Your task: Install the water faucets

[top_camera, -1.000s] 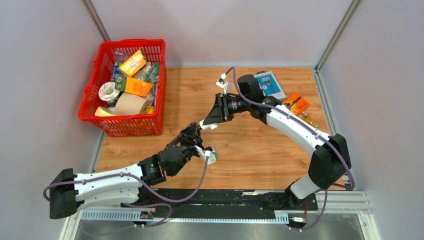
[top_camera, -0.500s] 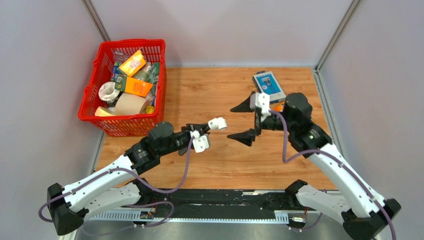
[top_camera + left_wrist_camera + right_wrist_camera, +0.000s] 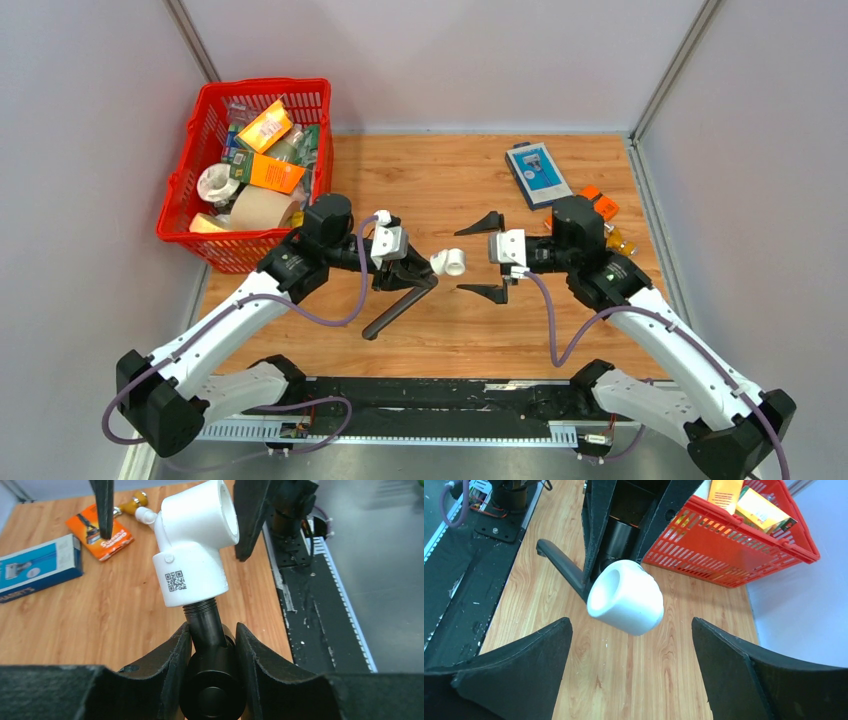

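Note:
My left gripper (image 3: pixel 410 268) is shut on the dark grey-black faucet body (image 3: pixel 212 680), held above the middle of the table. The faucet's long rod (image 3: pixel 392 312) slants down toward the near edge. A white elbow fitting (image 3: pixel 448 262) sits on the faucet's threaded end, with its open mouth turned toward the near edge. My right gripper (image 3: pixel 483 257) stands open just right of the elbow, a finger on either side of the fitting and apart from it. The right wrist view shows the elbow (image 3: pixel 626 597) ahead of the wide-spread fingers (image 3: pixel 524 670).
A red basket (image 3: pixel 250 255) full of packets and tape rolls stands at the back left. At the back right lie a blue box (image 3: pixel 538 172), an orange packet (image 3: pixel 598 205) and a small amber bottle (image 3: pixel 620 242). Black rails run along the near edge.
My right gripper opened off the white elbow and drew back to the right. The left arm swung the faucet toward the centre, its rod now pointing at the near edge.

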You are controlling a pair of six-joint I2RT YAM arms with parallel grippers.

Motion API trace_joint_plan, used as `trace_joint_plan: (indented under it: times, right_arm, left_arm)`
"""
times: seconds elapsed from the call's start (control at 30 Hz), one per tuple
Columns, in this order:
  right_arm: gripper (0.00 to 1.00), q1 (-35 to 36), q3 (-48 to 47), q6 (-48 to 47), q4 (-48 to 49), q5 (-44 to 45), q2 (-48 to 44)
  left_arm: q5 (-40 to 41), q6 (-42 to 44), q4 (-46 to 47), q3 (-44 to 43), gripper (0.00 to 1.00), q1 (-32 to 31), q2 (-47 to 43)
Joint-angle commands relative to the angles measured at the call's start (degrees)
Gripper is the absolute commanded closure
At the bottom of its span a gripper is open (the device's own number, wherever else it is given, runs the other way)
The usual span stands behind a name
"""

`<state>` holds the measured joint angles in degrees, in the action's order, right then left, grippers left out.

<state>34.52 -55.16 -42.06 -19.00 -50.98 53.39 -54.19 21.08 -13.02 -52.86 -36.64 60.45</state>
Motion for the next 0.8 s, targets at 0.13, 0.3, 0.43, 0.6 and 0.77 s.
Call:
trace_joint_plan:
  times: [0.13,0.3,0.43,0.6,0.77]
  right_arm:
    - [0.08,3.88,-2.67,-8.03,-0.24,-2.02,4.70]
    - [0.12,4.85,-3.99,-7.86,-0.33,-4.12,6.82]
    - [0.18,4.94,-5.48,-7.33,-1.29,-5.62,7.96]
    - [0.31,4.94,-8.30,-6.81,-5.51,-6.94,10.33]
    - [0.49,4.94,-11.90,-0.05,-8.59,-7.38,14.81]
  left_arm:
    - [-9.09,-1.22,0.36,-4.18,1.00,0.34,0.90]
    - [-9.18,-0.78,-0.52,-4.71,1.00,0.34,1.61]
    - [-8.39,-0.08,-1.84,-4.97,1.00,0.34,1.87]
    - [-6.63,0.89,-2.80,-5.06,1.00,0.34,1.61]
    - [-2.42,2.21,-3.24,-4.62,1.00,0.34,0.47]
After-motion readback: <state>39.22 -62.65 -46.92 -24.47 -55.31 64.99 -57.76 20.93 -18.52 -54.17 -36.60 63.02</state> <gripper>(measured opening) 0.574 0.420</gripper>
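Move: The white elbow, screwed on the faucet held in the left fingers, lies about 4 cm to the left of the open right hand, level fore and aft and a centimetre or two lower. From that hand, the faucet body is some 8 cm left and 1 cm back, and the middle of the black pipe some 10 cm left and 7 cm back. From the left hand the elbow is about 5 cm right and 1 cm ahead, at much the same height. The right hand reaches left about 4 cm onto the white elbow, dipping some 2.5 cm and then coming back up a centimetre, while it swings about 10 degrees counter-clockwise and its wide-open fingers close to a bit over half, one on each side of the elbow, the base-side finger coming against it. The left hand keeps its grip on the faucet, easing about a centimetre back and 1.5 cm down with a slight tip of the wrist. ##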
